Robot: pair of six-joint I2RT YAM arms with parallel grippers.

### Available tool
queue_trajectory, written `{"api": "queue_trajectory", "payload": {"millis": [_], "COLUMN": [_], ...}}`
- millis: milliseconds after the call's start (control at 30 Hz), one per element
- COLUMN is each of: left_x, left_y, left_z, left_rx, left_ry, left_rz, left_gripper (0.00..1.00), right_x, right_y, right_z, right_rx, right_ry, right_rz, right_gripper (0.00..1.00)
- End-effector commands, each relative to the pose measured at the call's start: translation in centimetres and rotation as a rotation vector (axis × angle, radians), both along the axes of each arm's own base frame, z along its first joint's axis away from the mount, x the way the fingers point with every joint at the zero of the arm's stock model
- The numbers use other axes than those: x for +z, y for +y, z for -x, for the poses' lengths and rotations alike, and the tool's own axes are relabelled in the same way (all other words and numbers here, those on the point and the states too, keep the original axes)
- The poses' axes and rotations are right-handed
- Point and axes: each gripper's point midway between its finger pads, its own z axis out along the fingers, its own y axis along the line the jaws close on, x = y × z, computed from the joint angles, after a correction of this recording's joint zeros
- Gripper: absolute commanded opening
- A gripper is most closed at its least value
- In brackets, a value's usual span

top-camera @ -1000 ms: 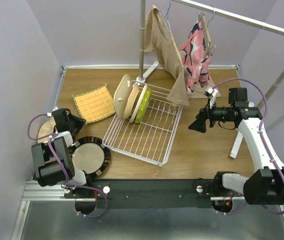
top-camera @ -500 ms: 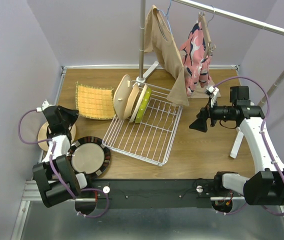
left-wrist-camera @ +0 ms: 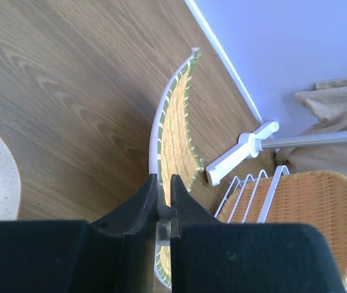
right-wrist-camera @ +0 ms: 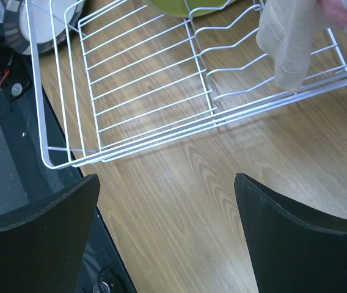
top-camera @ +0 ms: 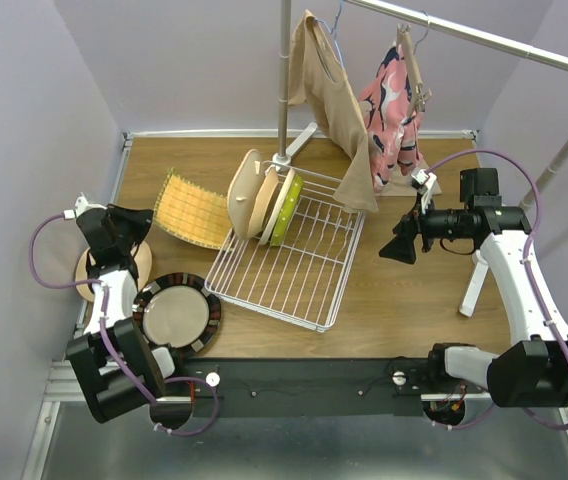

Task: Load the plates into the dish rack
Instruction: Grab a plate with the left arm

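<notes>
My left gripper [top-camera: 132, 225] is shut on the left edge of the square yellow woven mat [top-camera: 194, 210], which tilts up off the table; in the left wrist view its white-rimmed edge [left-wrist-camera: 176, 134] runs between my fingertips [left-wrist-camera: 164, 201]. The dish rack [top-camera: 294, 265] holds four plates upright at its far left: beige, tan [top-camera: 245, 193], cream [top-camera: 276, 205] and lime green [top-camera: 288, 212]. A dark-rimmed silvery plate [top-camera: 176, 315] and a speckled cream plate [top-camera: 89, 270] lie flat at the left. My right gripper [top-camera: 401, 247] hangs open and empty right of the rack [right-wrist-camera: 131, 79].
A white clothes-rail stand [top-camera: 286, 80] rises behind the rack, with a beige garment [top-camera: 336, 100] hanging over the rack's far corner and a pink patterned one [top-camera: 392, 110] beside it. A second white stand leg [top-camera: 474, 285] is at the right. Walls close in on the left and back.
My left gripper swung back and left with the mat's edge in it; the mat went from lying flat to tilted and slid toward the rack. The right arm stayed still.
</notes>
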Motion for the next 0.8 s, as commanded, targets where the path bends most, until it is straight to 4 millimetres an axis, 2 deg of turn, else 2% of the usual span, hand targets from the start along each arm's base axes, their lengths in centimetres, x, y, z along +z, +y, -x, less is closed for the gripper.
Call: {"api": "queue_trajectory", "payload": {"millis": [0,100,300,367,400,467,600,767], "left_x": [-0.3,-2.8,-5.7,-5.8,-6.6,-6.3,-9.1,-10.9], "left_y": [-0.4,-0.3,0.5,0.8,0.8,0.7,0.8,1.1], "left_z": [-0.6,-0.3,1.1,1.0,1.0,0.3,-0.8,-1.1], "left_rx": [-0.063,-0.082,-0.040,-0.032,-0.034,-0.055,-0.114,-0.157], "left_ry": [-0.005,0.059,0.120,0.099,0.107,0.057,0.117,0.176], "left_rz": [-0.017,-0.042,-0.094,-0.113,-0.112,-0.135,-0.142,-0.178], "left_gripper": [0.00,0.00,0.00,0.00,0.00,0.00,0.00,0.00], "right_x": [0.5,0.3,-0.2,-0.5,-0.5,-0.7,-1.0,-1.0], "right_y": [0.4,0.4,0.4,0.5,0.5,0.5,0.5,0.6], "right_z": [0.3,0.3,0.5,0.5,0.6,0.5,0.3,0.5], "right_rx": [0.029,0.032,0.032,0.034,0.037,0.040,0.042,0.042], "right_ry": [-0.002,0.004,0.017,0.025,0.028,0.034,0.040,0.045], "right_rz": [-0.014,-0.015,-0.011,-0.016,-0.017,-0.019,-0.018,-0.022], "right_gripper": [1.00,1.00,1.00,1.00,1.00,1.00,1.00,1.00]}}
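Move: Roughly 14 cm beneath the left hand, some 6 cm ahead and 9 cm to its right, is the bare table spot for the yellow square plate hanging from its fingers. At table height, the round flowered plate lies 15 cm left and 8 cm back of the hand, the black-rimmed plate 3 cm right and 21 cm back. The nearest standing plate is 23 cm right, 7 cm ahead and 5 cm down. That bare spot is about 53 cm left, 11 cm ahead and 18 cm below the right hand. Lowering the yellow square plate back towards the table, the left hand sinks about 11 cm nearly straight down beside the round flowered plate. The fingers keep their pinch on the plate's left edge while the wrist tips them some 10 degrees farther down. ##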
